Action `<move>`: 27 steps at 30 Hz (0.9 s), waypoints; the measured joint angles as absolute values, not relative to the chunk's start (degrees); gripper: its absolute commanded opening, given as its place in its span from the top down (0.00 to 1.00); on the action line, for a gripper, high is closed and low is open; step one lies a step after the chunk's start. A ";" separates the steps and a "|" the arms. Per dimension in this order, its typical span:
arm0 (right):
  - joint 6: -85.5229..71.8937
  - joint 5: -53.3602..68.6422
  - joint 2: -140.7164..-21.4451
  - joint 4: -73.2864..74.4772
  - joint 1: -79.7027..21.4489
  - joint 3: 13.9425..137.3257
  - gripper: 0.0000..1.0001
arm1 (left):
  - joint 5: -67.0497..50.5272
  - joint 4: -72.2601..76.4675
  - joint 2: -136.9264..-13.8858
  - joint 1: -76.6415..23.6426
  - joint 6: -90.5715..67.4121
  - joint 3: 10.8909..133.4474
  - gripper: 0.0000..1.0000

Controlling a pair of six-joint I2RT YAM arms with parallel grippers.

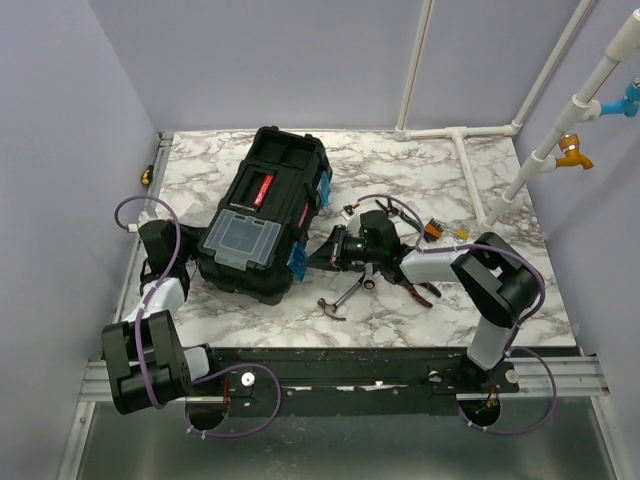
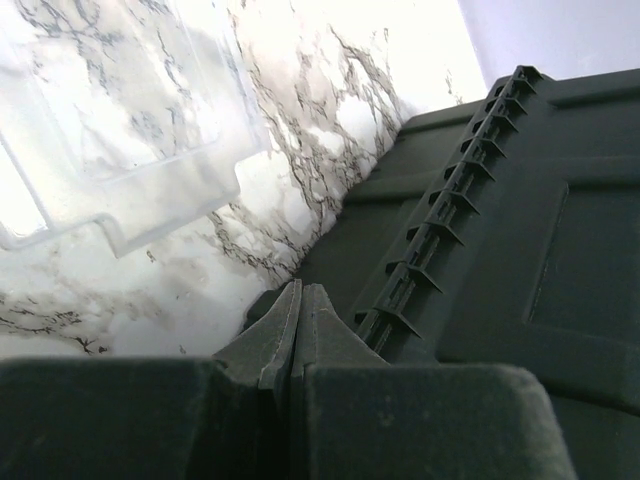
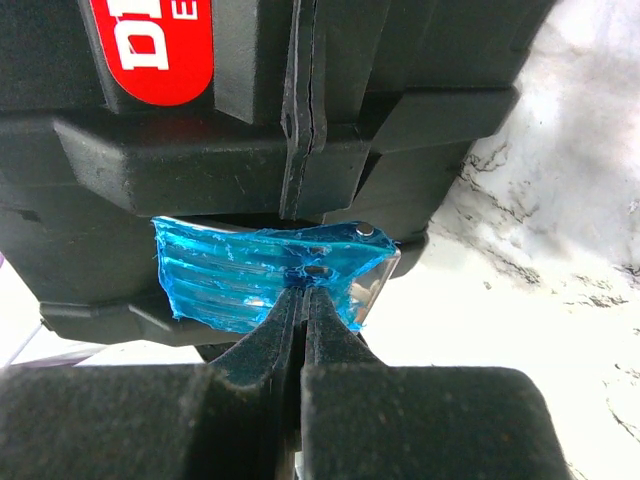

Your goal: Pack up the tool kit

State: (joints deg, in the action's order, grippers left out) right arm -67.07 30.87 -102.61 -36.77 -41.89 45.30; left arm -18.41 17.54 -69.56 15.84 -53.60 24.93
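The black toolbox (image 1: pixel 262 212) lies closed on the marble table, its red label (image 1: pixel 262 188) and clear-lidded compartment (image 1: pixel 240 235) facing up. My right gripper (image 1: pixel 318 256) is shut, and its tips (image 3: pixel 303 292) touch the blue-filmed metal latch (image 3: pixel 255 268) on the box's near-right side, below the red label (image 3: pixel 155 45). My left gripper (image 2: pixel 297 298) is shut and holds nothing, low against the toolbox's left wall (image 2: pixel 500 250). A hammer (image 1: pixel 341 299) and red-handled pliers (image 1: pixel 422 290) lie on the table under the right arm.
A second blue-filmed latch (image 1: pixel 325 185) sits on the box's far right side. A small orange tool (image 1: pixel 434 228) lies to the right, and a yellow-and-black screwdriver (image 1: pixel 147 173) at the far left edge. A clear plastic tray (image 2: pixel 120 130) rests beside the left gripper. White pipes (image 1: pixel 470 150) cross the back right.
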 measured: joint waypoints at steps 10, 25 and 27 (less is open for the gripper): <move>-66.26 26.96 -107.66 -32.08 -42.68 47.29 0.99 | -14.59 20.56 -69.78 11.07 -55.57 24.93 1.00; -57.49 11.22 -98.02 -12.58 -40.86 46.61 0.93 | -15.66 7.73 -68.05 2.79 -54.35 29.08 1.00; -55.61 9.56 -94.98 -9.37 -38.06 46.70 0.93 | -15.70 6.04 -68.25 1.45 -54.19 29.98 1.00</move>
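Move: The toolbox's near blue latch is right at the shut right fingertips, about 2 cm to their left; the box's middle lies some 11 cm ahead and 10 cm left of them. The hammer is about 8 cm right and 5 cm nearer, 10 cm below. From the left fingertips, already on the hinge side, the box's middle is roughly 12 cm right and 6 cm ahead, the latch 20 cm right and 5 cm back. The toolbox, squeezed between two shut grippers, is pushed to the right by the left fingertips, still on its hinge side, which travel about 8 cm. The right hand stops holding against the latch's face: it drops some 8 cm down past it, then backs off rightward about 8 cm, rising and edging forward, its fingers tipping more downward. ##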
